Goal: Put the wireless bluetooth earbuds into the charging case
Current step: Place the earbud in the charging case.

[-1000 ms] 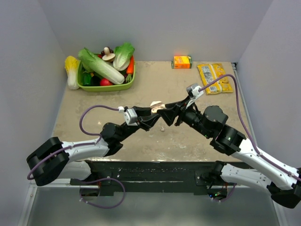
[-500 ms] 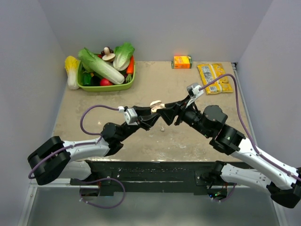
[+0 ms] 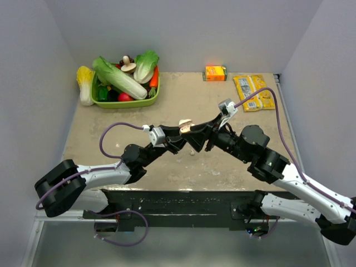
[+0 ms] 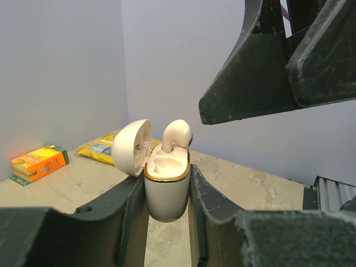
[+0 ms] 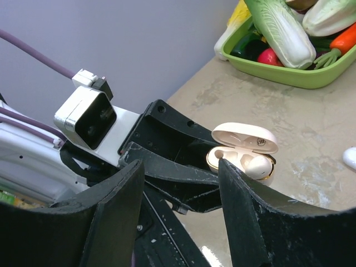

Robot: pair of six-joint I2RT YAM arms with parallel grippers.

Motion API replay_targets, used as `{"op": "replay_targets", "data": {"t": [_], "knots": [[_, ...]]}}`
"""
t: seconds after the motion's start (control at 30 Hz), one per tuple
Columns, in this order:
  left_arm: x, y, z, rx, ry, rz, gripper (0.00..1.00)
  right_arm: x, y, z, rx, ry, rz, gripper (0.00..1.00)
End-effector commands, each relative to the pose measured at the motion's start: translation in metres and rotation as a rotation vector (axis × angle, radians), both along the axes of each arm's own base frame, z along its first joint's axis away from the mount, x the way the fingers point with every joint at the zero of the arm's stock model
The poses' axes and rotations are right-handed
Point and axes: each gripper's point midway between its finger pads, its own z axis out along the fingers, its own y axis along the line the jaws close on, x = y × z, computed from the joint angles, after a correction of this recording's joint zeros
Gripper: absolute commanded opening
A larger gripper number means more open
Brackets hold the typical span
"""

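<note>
The white charging case [image 4: 167,194] has its lid flipped open and is clamped upright between the fingers of my left gripper [image 4: 167,186], well above the table. One earbud [image 4: 177,133] stands in a slot of the case, its head sticking out above the gold rim. In the right wrist view the case [image 5: 245,138] and that earbud [image 5: 257,165] lie just beyond my right gripper [image 5: 181,167], which is open and empty. From above, the right gripper [image 3: 199,139] hovers close to the left gripper [image 3: 186,132]. A second earbud [image 3: 192,151] lies loose on the table below them.
A green basket [image 3: 125,103] of toy vegetables stands at the back left. An orange box [image 3: 215,73] and a yellow packet [image 3: 253,92] lie at the back right. The two arms meet over the table's middle.
My right gripper has edged a little left, closer over the left gripper. The case stays held in the same place.
</note>
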Motion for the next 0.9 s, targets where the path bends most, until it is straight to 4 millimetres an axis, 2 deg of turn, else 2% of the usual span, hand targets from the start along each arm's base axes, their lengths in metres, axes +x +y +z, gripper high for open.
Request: {"op": "replay_targets", "data": {"t": [0.0, 0.1, 0.3, 0.43, 0.53, 0.87], "knots": [[-0.026, 0.033, 0.088, -0.290, -0.248, 0.008, 0.00, -0.002, -0.011, 0.043, 0.086, -0.076, -0.025, 0.59], [-0.027, 0.036, 0.088, -0.291, -0.252, 0.013, 0.00, 0.003, -0.024, 0.042, 0.061, -0.083, -0.091, 0.59], [-0.033, 0.041, 0.093, -0.302, -0.265, 0.005, 0.00, 0.009, -0.035, 0.023, 0.022, -0.058, -0.152, 0.58], [-0.037, 0.044, 0.096, -0.307, -0.274, -0.002, 0.00, 0.022, -0.047, 0.010, -0.028, -0.036, -0.251, 0.58], [-0.042, 0.047, 0.099, -0.312, -0.282, -0.011, 0.00, 0.025, -0.053, 0.007, -0.047, -0.042, -0.282, 0.57], [-0.047, 0.051, 0.101, -0.317, -0.287, -0.022, 0.00, 0.029, -0.047, 0.003, -0.067, -0.050, -0.275, 0.57]]}}
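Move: The earbud standing in the open charging case, which the left hand holds, is about 5 cm ahead of the empty right hand, 1 cm to its left and 3 cm lower. Also from the right hand, some 20 cm down on the table, a loose earbud lies about 2 cm back and 2 cm right, and the closed white case about 10 cm ahead and 1 cm left. From the left hand, the standing earbud is about 1 cm ahead, 2 cm right and 2 cm up. Rightwards, away from the held charging case, the right hand draws off some 5 cm while edging forward and turning about 15 degrees clockwise, its empty fingers staying half open. It rises slightly, then settles back down. Starting later, the left hand, still pinching the case, lifts about 2.5 cm and shifts a little back and to its left. ##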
